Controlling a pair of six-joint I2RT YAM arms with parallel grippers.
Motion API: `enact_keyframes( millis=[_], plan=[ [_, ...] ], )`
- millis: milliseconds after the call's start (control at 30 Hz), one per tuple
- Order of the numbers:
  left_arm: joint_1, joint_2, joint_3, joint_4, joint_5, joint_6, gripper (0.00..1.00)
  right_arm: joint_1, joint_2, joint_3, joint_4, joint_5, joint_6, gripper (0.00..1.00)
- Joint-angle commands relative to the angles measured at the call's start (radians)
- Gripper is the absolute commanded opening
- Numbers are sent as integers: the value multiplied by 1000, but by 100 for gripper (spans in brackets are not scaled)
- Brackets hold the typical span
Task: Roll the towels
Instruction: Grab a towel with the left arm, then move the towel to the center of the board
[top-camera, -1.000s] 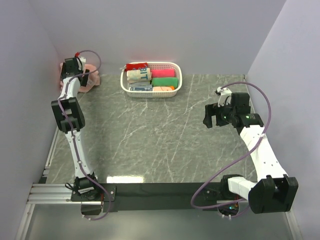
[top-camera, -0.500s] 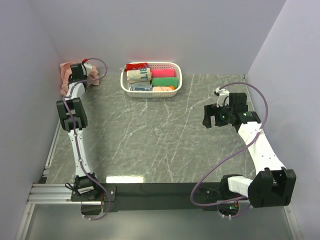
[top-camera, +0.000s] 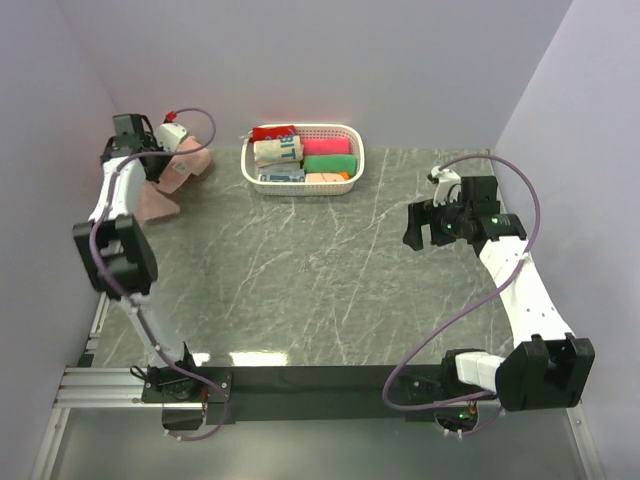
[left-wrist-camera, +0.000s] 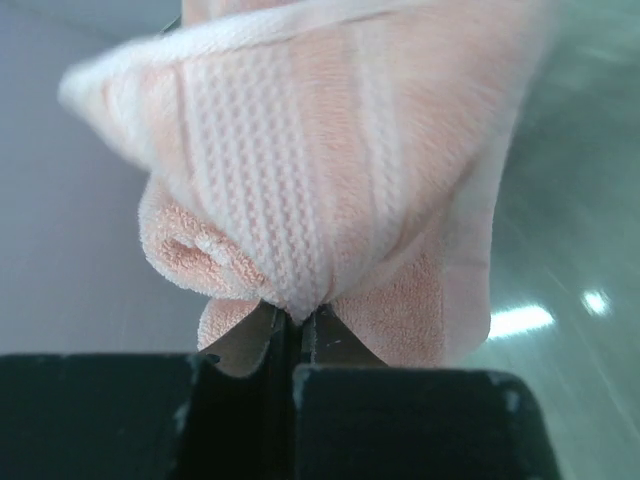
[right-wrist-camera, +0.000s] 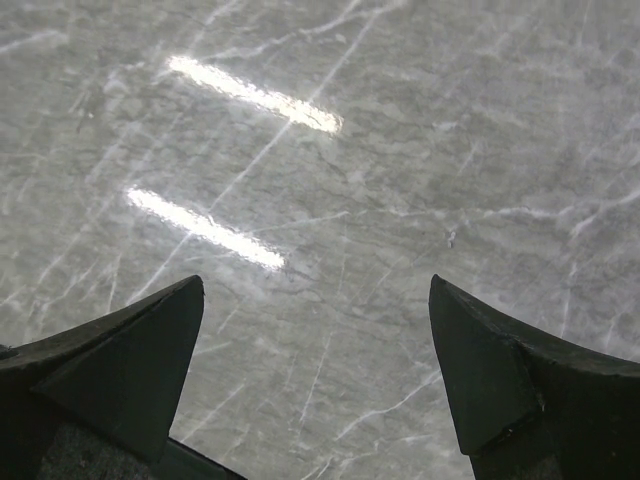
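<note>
The salmon-pink towel (top-camera: 168, 182) hangs bunched at the table's far left corner, against the left wall. My left gripper (top-camera: 160, 152) is shut on a pinched fold of it; in the left wrist view the towel (left-wrist-camera: 330, 190) fills the frame, its cloth squeezed between my closed jaws, left gripper (left-wrist-camera: 293, 318). On the right side of the table my right gripper (top-camera: 421, 228) hovers open over bare marble, with nothing between its fingertips, right gripper (right-wrist-camera: 315, 330) in its own wrist view.
A white plastic basket (top-camera: 349, 158) stands at the back centre, holding several rolled cloths in red, magenta, green and cream. Walls close in on the left, right and back. The marble tabletop (top-camera: 320, 270) spreads between the arms.
My left gripper closed on the towel and pulled it up. The right arm shifted only slightly.
</note>
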Motion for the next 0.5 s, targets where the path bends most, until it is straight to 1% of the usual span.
enact_keyframes(
  millis=[0,33,67,100,133,167,200,233,267,333,367,400,433,467],
  plan=[
    [-11,-267,-122,-332,221,130,0,0,27,89,-77,-64,-36,100],
    [-17,-306,-151,-399,279,155,0,1,28,97,-87,-70,-41,100],
    [-41,-346,-182,-499,295,195,0,0,30,115,-97,-78,-48,100],
    [-63,-415,-243,-557,307,218,0,0,36,125,-118,-83,-48,100],
    [-92,-447,-272,-600,317,239,0,1,41,134,-130,-86,-50,100],
    [-159,-483,-303,-663,332,237,0,0,45,155,-141,-89,-50,100],
    [-198,-541,-356,-680,352,221,0,1,57,166,-152,-93,-50,100],
    [-239,-566,-380,-693,373,204,0,1,62,175,-172,-98,-48,100],
    [-350,-587,-398,-699,417,147,0,1,68,191,-178,-103,-44,100],
    [-478,-623,-440,-612,429,33,0,0,79,201,-202,-130,-38,100],
    [-605,-627,-449,-555,416,-106,0,0,82,204,-209,-141,-36,100],
    [-661,-620,-455,-455,422,-160,0,-3,90,205,-219,-149,-33,100],
    [-713,-609,-451,-407,429,-208,2,-5,91,201,-224,-155,-31,100],
    [-806,-594,-443,-362,435,-301,11,-7,91,194,-226,-165,-28,100]
  ],
)
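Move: The left gripper already holds the pink towel. The open middle of the table, where it is being carried, lies some 40 cm to this gripper's right, 28 cm back and 13 cm below. The white basket sits about 40 cm right and 5 cm ahead, around 10 cm lower, with the green rolled towel some 48 cm right and 4 cm ahead. From the right gripper that open middle is roughly 30 cm left, 5 cm back, 15 cm below. Keep the left fingers shut on the bunched pink towel and sweep it fast out of the far left corner, first mostly back, then increasingly right, about 31 cm right and 27 cm back towards the open middle. Rise some 6 cm early, then sink 4; turn the hand about 45 degrees clockwise and tip the fingers down. Ease the open right gripper up slightly. ##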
